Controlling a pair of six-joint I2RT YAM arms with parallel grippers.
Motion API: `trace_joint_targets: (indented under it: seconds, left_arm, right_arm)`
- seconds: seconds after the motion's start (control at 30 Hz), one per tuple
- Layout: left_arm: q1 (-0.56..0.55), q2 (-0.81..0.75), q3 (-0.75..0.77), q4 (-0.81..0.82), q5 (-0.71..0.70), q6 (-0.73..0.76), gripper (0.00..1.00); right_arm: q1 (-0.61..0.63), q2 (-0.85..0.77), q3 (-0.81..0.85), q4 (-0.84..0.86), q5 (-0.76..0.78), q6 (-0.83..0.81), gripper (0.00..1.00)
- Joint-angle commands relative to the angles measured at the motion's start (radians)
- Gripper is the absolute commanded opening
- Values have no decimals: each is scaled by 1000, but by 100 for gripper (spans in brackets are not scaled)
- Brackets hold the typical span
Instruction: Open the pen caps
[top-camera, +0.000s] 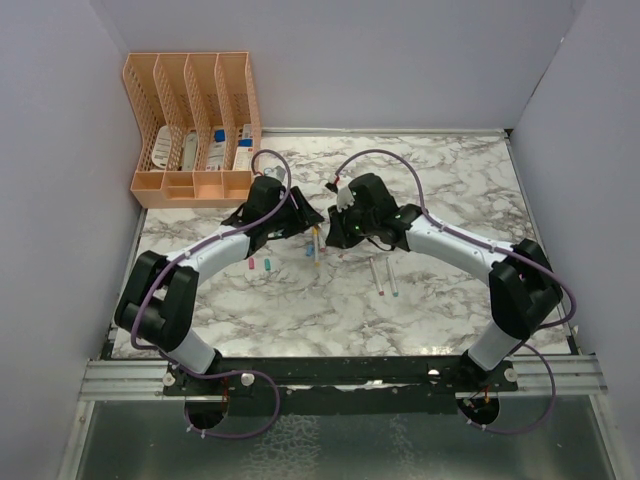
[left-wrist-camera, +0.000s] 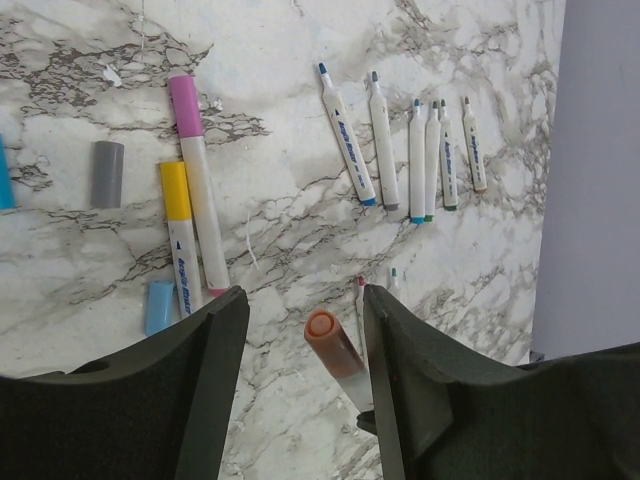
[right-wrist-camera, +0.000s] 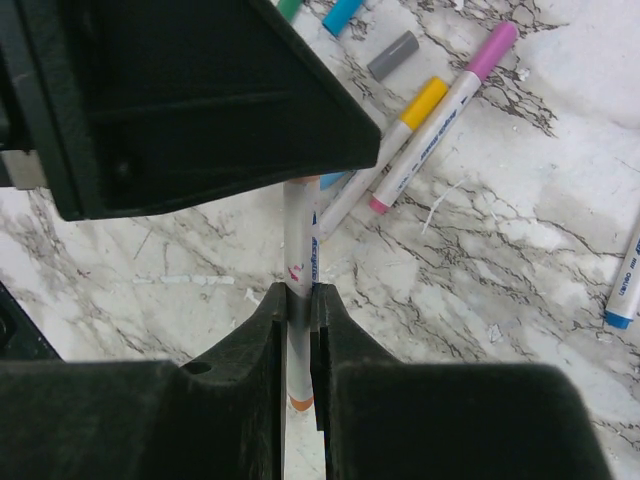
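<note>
My right gripper (right-wrist-camera: 299, 292) is shut on the white barrel of a pen (right-wrist-camera: 301, 235), held above the marble table. The pen's orange-brown cap (left-wrist-camera: 333, 350) points up between the fingers of my left gripper (left-wrist-camera: 305, 300), which is open. The cap lies close to the right finger, with a clear gap to the left finger. On the table lie two capped pens, one with a pink cap (left-wrist-camera: 185, 105) and one with a yellow cap (left-wrist-camera: 175, 190). Beside them are loose pen caps: grey (left-wrist-camera: 107, 173) and light blue (left-wrist-camera: 158, 306). In the top view both grippers meet mid-table.
A row of uncapped white pens (left-wrist-camera: 420, 160) lies to the right in the left wrist view. Two more pens (top-camera: 382, 275) and two small caps (top-camera: 260, 265) lie mid-table. An orange desk organizer (top-camera: 195, 125) stands at the back left. Grey walls surround the table.
</note>
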Motion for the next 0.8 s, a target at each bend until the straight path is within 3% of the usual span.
trace_joint_targets:
  seconds: [0.0,0.6,0.77]
  left_arm:
    - [-9,9,31,44,22,-16,52]
    - [-18,-12,9,78,39,-40,30]
    - [-19,-18,3,79,37,-41,13]
  right_arm:
    - [13,-39,20,40,-49,-3,1]
    - [19,-36,13,69,-57,16,1]
    - [19,-37,9,71,-57,17,1]
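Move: The orange cap of the pen held in the right gripper sits almost between the open left fingers, about 1 cm back and 2 cm to the left hand's right, level with it. From the right hand it is roughly 4 cm ahead, 3 cm left and 4 cm up. On the table about 12 cm below the left hand, the magenta pen lies nearly underneath, the yellow pen 4 cm back and 2 cm left, and the loose blue cap 5 cm back and 3 cm left. Bring the left gripper about 1 cm right and 1 cm up while closing it from roughly half open around the orange cap, until the pads meet its sides. Keep the right fingers shut on the pen body and carry it about 1 cm left and 1 cm up, feeding the cap end in between the left fingers. ##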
